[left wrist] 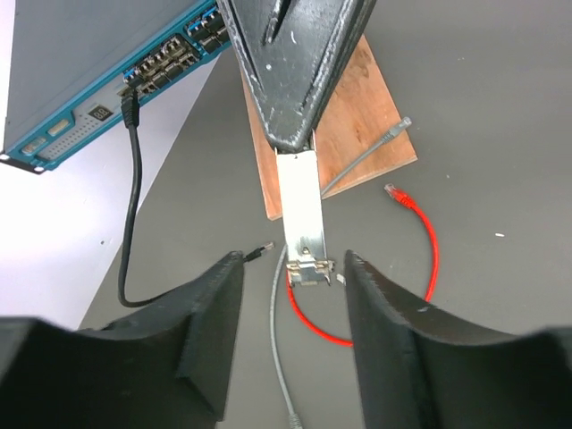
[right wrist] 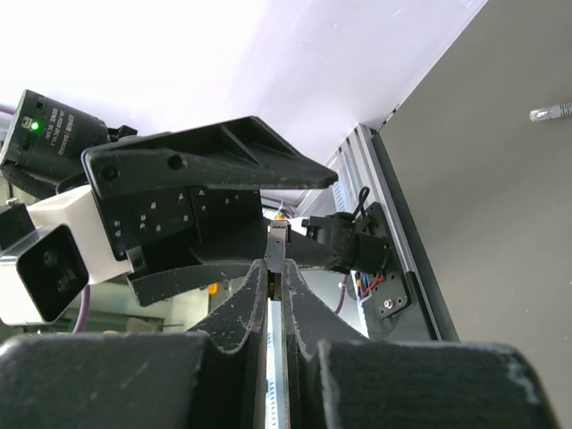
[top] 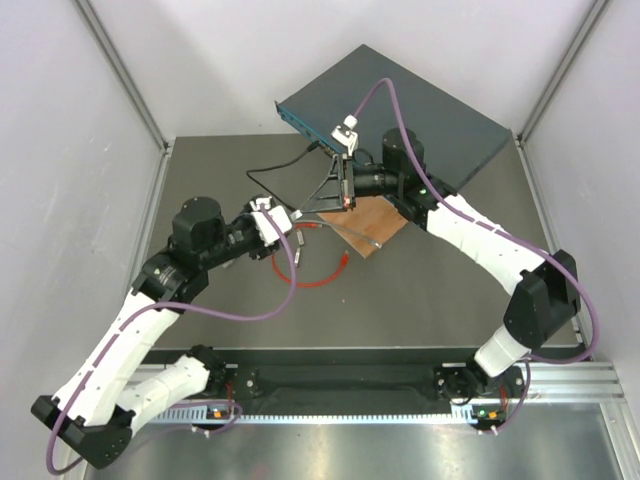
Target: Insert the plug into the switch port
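A small connector with a red boot lies loose on the table at the end of a curved red cable, also seen from above. The switch port row runs along the front face of the dark blue-grey box. My right gripper is shut on the plug, a flat silver metal piece, and holds it out above the table. My left gripper is open, its fingers either side of that piece's end with gaps on both sides. In the right wrist view the right gripper pinches the thin strip.
A black cable is plugged into the switch and loops over the table. A wooden board lies beside the box with a grey cable's connector on it. The same grey cable runs on below the left fingers.
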Controlling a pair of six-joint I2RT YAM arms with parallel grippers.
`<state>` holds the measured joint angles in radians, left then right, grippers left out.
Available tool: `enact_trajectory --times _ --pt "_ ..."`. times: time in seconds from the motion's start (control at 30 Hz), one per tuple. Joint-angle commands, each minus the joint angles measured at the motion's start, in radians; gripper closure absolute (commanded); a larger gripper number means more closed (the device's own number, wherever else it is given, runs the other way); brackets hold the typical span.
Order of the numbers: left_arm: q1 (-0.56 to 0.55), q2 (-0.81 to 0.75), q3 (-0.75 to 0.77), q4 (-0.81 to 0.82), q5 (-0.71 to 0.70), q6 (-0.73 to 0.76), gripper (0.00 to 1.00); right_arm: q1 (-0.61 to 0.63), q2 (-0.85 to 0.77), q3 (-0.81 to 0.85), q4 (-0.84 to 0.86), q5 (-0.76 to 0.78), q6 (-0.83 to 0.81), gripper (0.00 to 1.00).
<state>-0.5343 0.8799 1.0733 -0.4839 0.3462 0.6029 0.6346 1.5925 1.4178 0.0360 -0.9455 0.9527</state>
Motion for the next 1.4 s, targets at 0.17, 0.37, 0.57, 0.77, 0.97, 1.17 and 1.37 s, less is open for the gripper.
enact_trajectory --times 0.17,0.37,0.57,0.77,0.97,1.17,1.37 --pt "-0.033 0.011 -0.006 0.079 -0.041 0.015 0.55 0.008 -0.003 -0.002 0.059 -0.01 0.024 1.0" --pt "-0.047 0.021 -0.003 0.079 -0.053 0.018 0.77 0.008 -0.002 -0.003 0.061 -0.012 0.029 1.0" --pt "-0.053 0.03 0.014 0.053 -0.049 -0.034 1.0 0.005 -0.011 0.022 0.076 -0.027 -0.018 0.62" --pt "-0.055 0.03 0.057 -0.034 -0.032 -0.2 1.0 -0.044 -0.083 0.095 -0.082 0.019 -0.184 0.28" --pt "-0.053 0.016 0.045 -0.064 -0.006 -0.365 1.0 -0.096 -0.178 0.075 -0.165 0.04 -0.31 0.13" --pt "-0.055 0.102 0.066 -0.003 -0.032 -0.475 1.0 -0.208 -0.276 0.127 -0.313 0.062 -0.494 0.05" --pt "-0.117 0.212 0.103 0.071 -0.116 -0.529 1.0 -0.453 -0.477 0.07 -0.369 0.137 -0.494 0.0"
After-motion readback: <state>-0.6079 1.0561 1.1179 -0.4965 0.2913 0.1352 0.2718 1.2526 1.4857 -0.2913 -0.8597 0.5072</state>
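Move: The plug is held out to me by my right hand, its middle about 3 cm to that hand's left and level with it. Its latch end already sits between my open left fingers, the middle about 2 cm right and 1 cm ahead of my left hand. From my left hand the middle of the switch's port face is some 15 cm ahead, 14 cm right and 8 cm lower; the red cable loop lies about 7 cm ahead, 3 cm right and 31 cm below. I shut my left fingers on the latch end of the plug while my right hand keeps its grip and holds still. Then my right fingers open wide and let go, and that hand pulls off to the right by about 15 cm, rising and easing forward, swinging clockwise and rolling. My left hand, holding the plug, sinks and shifts right about 4 cm each, the wrist tipping some 25 degrees down. ##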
